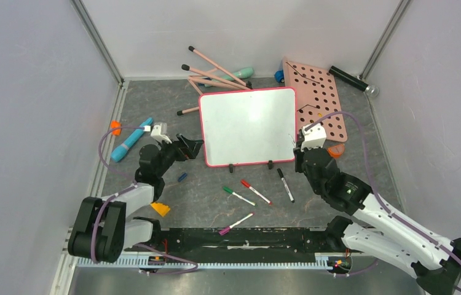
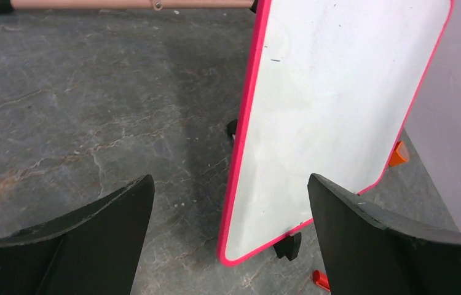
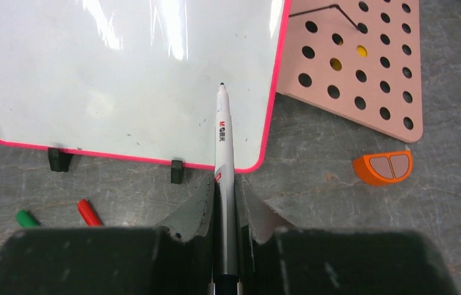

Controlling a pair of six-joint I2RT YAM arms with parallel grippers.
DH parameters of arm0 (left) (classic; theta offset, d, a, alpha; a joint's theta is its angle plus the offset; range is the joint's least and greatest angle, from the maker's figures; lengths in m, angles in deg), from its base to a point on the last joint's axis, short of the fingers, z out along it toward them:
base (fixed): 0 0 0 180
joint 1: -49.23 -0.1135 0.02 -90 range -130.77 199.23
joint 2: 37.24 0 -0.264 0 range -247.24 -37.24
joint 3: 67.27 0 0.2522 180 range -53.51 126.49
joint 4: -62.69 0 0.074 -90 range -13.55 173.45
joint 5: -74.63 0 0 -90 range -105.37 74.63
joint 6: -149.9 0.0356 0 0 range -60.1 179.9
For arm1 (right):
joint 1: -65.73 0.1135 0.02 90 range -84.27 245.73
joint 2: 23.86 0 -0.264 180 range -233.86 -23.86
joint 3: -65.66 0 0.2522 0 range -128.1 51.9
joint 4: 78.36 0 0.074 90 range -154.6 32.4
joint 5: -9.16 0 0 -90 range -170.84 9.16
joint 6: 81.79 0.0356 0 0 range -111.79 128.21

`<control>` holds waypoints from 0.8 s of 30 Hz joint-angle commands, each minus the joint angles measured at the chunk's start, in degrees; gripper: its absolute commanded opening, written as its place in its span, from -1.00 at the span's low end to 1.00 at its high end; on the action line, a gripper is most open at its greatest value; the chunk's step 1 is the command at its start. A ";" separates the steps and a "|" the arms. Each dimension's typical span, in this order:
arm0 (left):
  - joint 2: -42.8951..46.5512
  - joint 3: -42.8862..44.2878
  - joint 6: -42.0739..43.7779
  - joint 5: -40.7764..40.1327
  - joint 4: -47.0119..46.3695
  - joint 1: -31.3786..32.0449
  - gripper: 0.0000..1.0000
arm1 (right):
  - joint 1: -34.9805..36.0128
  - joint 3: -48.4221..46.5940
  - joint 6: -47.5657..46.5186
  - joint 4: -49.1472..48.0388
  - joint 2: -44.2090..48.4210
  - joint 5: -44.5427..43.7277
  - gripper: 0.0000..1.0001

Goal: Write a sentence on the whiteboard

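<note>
The whiteboard [image 1: 248,126] stands tilted on two small black feet at the middle of the table, white with a pink-red rim. Its face [image 3: 123,80] is bare apart from a few tiny specks, and no sentence shows on it. My right gripper [image 3: 224,181] is shut on a grey marker [image 3: 223,135] whose dark tip points at the board's lower right part. From above, the right gripper [image 1: 300,150] sits at the board's right edge. My left gripper [image 2: 229,179] is open around the board's lower left corner [image 2: 240,246] without touching it; seen from above, the left gripper [image 1: 191,147] is beside that edge.
Green [image 1: 238,195], red [image 1: 256,192], black [image 1: 286,185] and magenta [image 1: 235,224] markers lie in front of the board. A pink pegboard [image 1: 317,98] leans at the right, with pink sticks [image 1: 216,74] behind. A blue tube [image 1: 131,140] and orange pieces [image 1: 159,209] lie at the left.
</note>
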 commanded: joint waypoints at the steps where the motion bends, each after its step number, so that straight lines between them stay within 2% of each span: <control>1: -4.64 1.68 3.58 7.97 -14.61 -0.90 0.99 | -1.92 -4.41 -3.67 -5.54 0.58 3.90 -1.00; 3: -8.10 5.29 4.26 13.59 -12.20 -1.02 0.99 | -2.82 -5.77 -3.36 -5.83 -0.09 5.15 -1.00; 7: -15.19 6.26 -1.35 18.49 -20.26 -2.75 0.98 | -4.36 -7.79 -2.61 -6.42 -1.70 7.76 -1.00; 9: -16.73 5.66 -0.84 23.72 -24.23 -3.27 0.99 | -4.77 -7.93 -2.42 -7.60 -1.88 9.75 -1.00; 10: -17.37 6.56 -0.11 26.19 -23.71 -3.30 0.99 | -4.87 -7.88 -2.28 -8.18 -1.92 10.58 -1.00; 12: -18.41 9.16 0.59 26.35 -16.93 -3.34 0.99 | -4.99 -7.68 -1.72 -8.99 -2.17 11.30 -1.00; 14: -20.01 10.67 0.20 27.78 -15.76 -3.46 0.99 | -5.07 -7.41 -1.52 -9.78 -2.35 11.74 -1.00; 18: -25.21 10.26 -5.24 31.01 -27.29 -3.67 0.99 | -5.10 -7.22 -1.32 -10.78 -2.84 11.63 -1.00; 21: -30.67 13.73 -7.64 38.56 -31.59 -3.82 0.99 | -5.18 -6.93 -1.38 -11.32 -2.99 11.02 -1.00; 24: -36.43 15.48 -14.01 41.65 -39.49 -3.91 0.99 | -5.17 -6.16 -1.11 -11.76 -2.77 10.90 -1.00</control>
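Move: The left hand, empty and open, has the whiteboard's left edge about 4 cm to its right, 7 cm ahead and slightly lower; the blue cap lies about 5 cm back, 8 cm left and 13 cm below. From the right hand, which holds the uncapped marker, the whiteboard's middle is roughly 12 cm ahead, 17 cm left and 9 cm lower. Down on the table, some 19 cm below this hand, lie the black marker, 3 cm back and 1 cm left, and the orange block, 10 cm ahead and 19 cm right. The right hand keeps its grip on the uncapped marker and lifts about 5 cm, nearly all of it early on, drifting about 3 cm left and a little less forward, so the nib hangs in the air farther in over the whiteboard's right part. Meanwhile the left hand, fingers still wide open, moves some 6 cm to its right towards the whiteboard's left edge, swinging about 30 degrees clockwise so its fingers come round across that edge. ##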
